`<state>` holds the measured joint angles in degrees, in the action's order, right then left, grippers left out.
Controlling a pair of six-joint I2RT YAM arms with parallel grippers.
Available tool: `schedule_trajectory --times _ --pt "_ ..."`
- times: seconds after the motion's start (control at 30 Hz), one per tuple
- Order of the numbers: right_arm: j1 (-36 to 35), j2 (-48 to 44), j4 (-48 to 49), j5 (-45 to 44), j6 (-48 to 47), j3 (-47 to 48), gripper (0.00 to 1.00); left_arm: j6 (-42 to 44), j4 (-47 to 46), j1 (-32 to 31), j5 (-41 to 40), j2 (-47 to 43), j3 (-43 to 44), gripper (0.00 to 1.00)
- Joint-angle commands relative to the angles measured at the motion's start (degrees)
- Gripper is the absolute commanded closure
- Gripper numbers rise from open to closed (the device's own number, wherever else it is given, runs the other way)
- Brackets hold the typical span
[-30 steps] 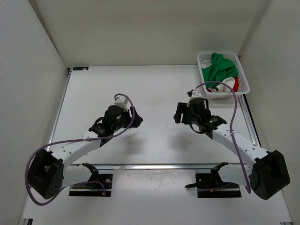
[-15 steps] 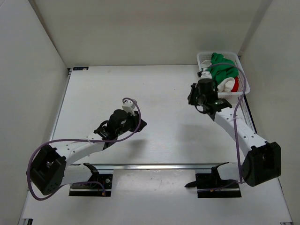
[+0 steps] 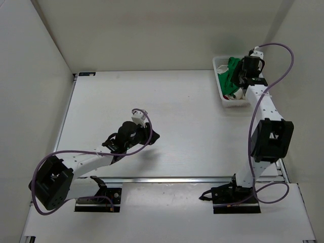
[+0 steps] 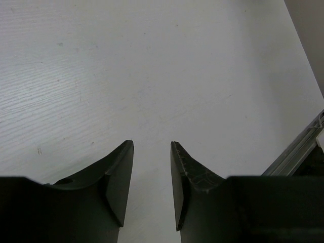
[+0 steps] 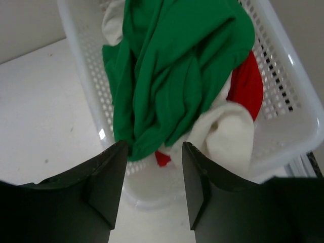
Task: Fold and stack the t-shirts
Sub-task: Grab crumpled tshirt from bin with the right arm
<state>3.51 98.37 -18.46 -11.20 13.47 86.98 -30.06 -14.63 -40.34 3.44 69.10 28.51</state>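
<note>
The t-shirts lie bunched together in a white mesh basket (image 5: 298, 121) at the back right of the table. The green one (image 5: 172, 66) is on top and lies inside the basket. The white one (image 5: 228, 136) bulges at the near right, and a patch of the red one (image 5: 246, 88) shows beside it. My right gripper (image 5: 154, 152) hovers open just above the basket's near edge, its fingers apart and empty. From above, the right gripper (image 3: 243, 80) is over the green t-shirt (image 3: 232, 68). My left gripper (image 4: 152, 147) is open over bare table, holding nothing.
The basket (image 3: 218, 63) stands against the right wall, near the back corner. The left gripper (image 3: 151, 134) is low over the white tabletop (image 3: 167, 101) near its middle. A metal rail (image 4: 298, 149) runs along the table's near edge.
The right arm has swung from the middle of the table out to the basket at the back right. The left arm has shifted slightly to the right and nearer.
</note>
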Motion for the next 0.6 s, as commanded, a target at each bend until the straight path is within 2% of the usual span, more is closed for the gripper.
schedule_trajectory --times 0.0,0.1,0.2,0.57 --pt "1.06 6.9 -0.09 -0.92 -3.88 9.23 0.54 -0.08 -1.28 -0.36 -0.01 0.59 0.4 0.54" --pt "2.11 13.58 -2.8 -2.95 -5.04 17.59 0.54 -0.26 -1.19 -0.1 0.25 1.39 0.67 0.53" --pt "2.91 18.68 -4.83 0.47 -4.16 23.3 0.54 -0.43 -1.54 0.08 0.51 2.35 0.41 0.53" --pt "1.15 27.75 -7.3 -0.14 -4.25 31.06 0.55 -0.35 -0.66 1.05 0.07 2.79 0.84 0.53"
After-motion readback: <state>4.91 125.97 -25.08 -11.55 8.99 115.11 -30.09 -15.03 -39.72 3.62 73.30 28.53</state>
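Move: The crumpled green t-shirt lies in the white bin, its middle about 12 cm ahead of the right hand, a touch (1 cm) to the right and some 16 cm below. At that same depth, a white cloth lies about 4 cm ahead and 4 right, a red cloth 9 ahead and 7 right, and another white cloth 17 ahead and 4 left. From the left hand, the green t-shirt is roughly 36 cm ahead, 40 right and 4 lower. Forward first, then ever more downward, the right hand reaches about 9 cm out into the bin area and sinks some 6 cm towards the green t-shirt, edging slightly right early on. The fingers stay half open and tip a few degrees further down; no touch on the cloth can be made out. The empty left hand lowers about 2 cm over the bare table. ##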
